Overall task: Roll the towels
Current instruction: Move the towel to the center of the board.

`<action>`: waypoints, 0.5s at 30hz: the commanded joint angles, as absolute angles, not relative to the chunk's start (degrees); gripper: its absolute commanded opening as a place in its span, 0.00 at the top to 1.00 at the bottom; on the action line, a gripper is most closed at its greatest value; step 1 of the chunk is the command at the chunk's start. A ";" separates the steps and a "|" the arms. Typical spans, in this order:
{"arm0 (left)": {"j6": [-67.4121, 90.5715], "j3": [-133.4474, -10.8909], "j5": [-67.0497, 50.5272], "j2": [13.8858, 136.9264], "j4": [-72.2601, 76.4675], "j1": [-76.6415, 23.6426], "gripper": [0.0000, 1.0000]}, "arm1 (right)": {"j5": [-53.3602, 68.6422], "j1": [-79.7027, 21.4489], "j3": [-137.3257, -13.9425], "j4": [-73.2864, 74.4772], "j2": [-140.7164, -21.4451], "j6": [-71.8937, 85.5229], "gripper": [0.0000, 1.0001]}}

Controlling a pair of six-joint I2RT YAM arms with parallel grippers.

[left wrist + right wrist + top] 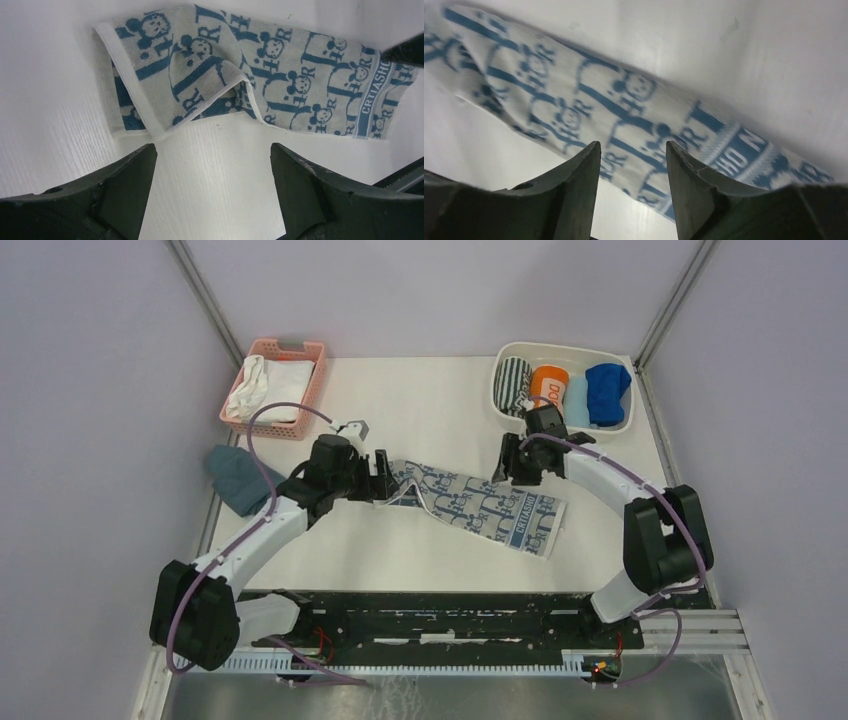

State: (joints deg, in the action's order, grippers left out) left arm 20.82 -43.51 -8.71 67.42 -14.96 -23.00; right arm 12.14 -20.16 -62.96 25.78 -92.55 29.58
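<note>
The long whitish towel with grey-blue print lies stretched slantwise on the table's middle. Its left end is folded over with a corner turned up. My left gripper sits at that left end, open, with only bare table between its fingers. My right gripper hovers over the towel's upper right edge. It is open, and the print shows through the empty gap. The light blue towel and the royal blue towel lie bundled in the white bin.
The white bin at the back right also holds a striped grey roll and an orange roll. A pink basket with white cloths stands at the back left. A dull teal-grey cloth lies at the left edge.
</note>
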 commanded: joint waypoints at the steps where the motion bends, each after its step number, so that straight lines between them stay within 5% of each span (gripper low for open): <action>1: 28.08 -44.63 -5.02 71.19 -13.26 -23.28 0.10 | 7.03 -20.65 -56.55 29.01 -85.28 27.32 0.41; 8: 34.76 -41.50 -1.63 78.13 -6.06 -23.24 0.24 | 6.61 -20.63 -50.29 26.53 -80.48 28.70 0.41; 12: 36.36 -40.43 -0.04 81.00 -4.59 -23.27 0.45 | 7.59 -20.60 -50.08 26.33 -79.53 27.88 0.41; 15: 36.85 -39.91 1.67 81.48 -5.52 -23.27 0.46 | 8.31 -20.64 -49.68 26.19 -79.28 27.72 0.41</action>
State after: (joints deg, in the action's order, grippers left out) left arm 33.10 -40.40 -1.74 81.14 -8.38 -23.00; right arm 7.70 -20.73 -49.89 28.71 -81.32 28.56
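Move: The towel's left end lies about 12 cm below the left hand, roughly 1 cm ahead and 1 cm to its right; the towel's middle is some 16 cm to that hand's right and 3 cm back. The grey-blue towel sits about 28 cm to its left and 2 cm ahead. From the right hand, the towel's right end is roughly 12 cm back, 9 cm right and 8 cm down, while the white tub stands about 14 cm ahead and 14 cm to the right. Neither hand visibly touches the towel yet: the left sinks about 8 cm, almost straight down, onto its left end, tipping its fingers further down, turning counter-clockwise, and narrowing them from nearly wide to about half open. The right draws back about 6 cm and half as far right, sinking slightly, towards the towel's right end, then hovers with fingers still part open. ##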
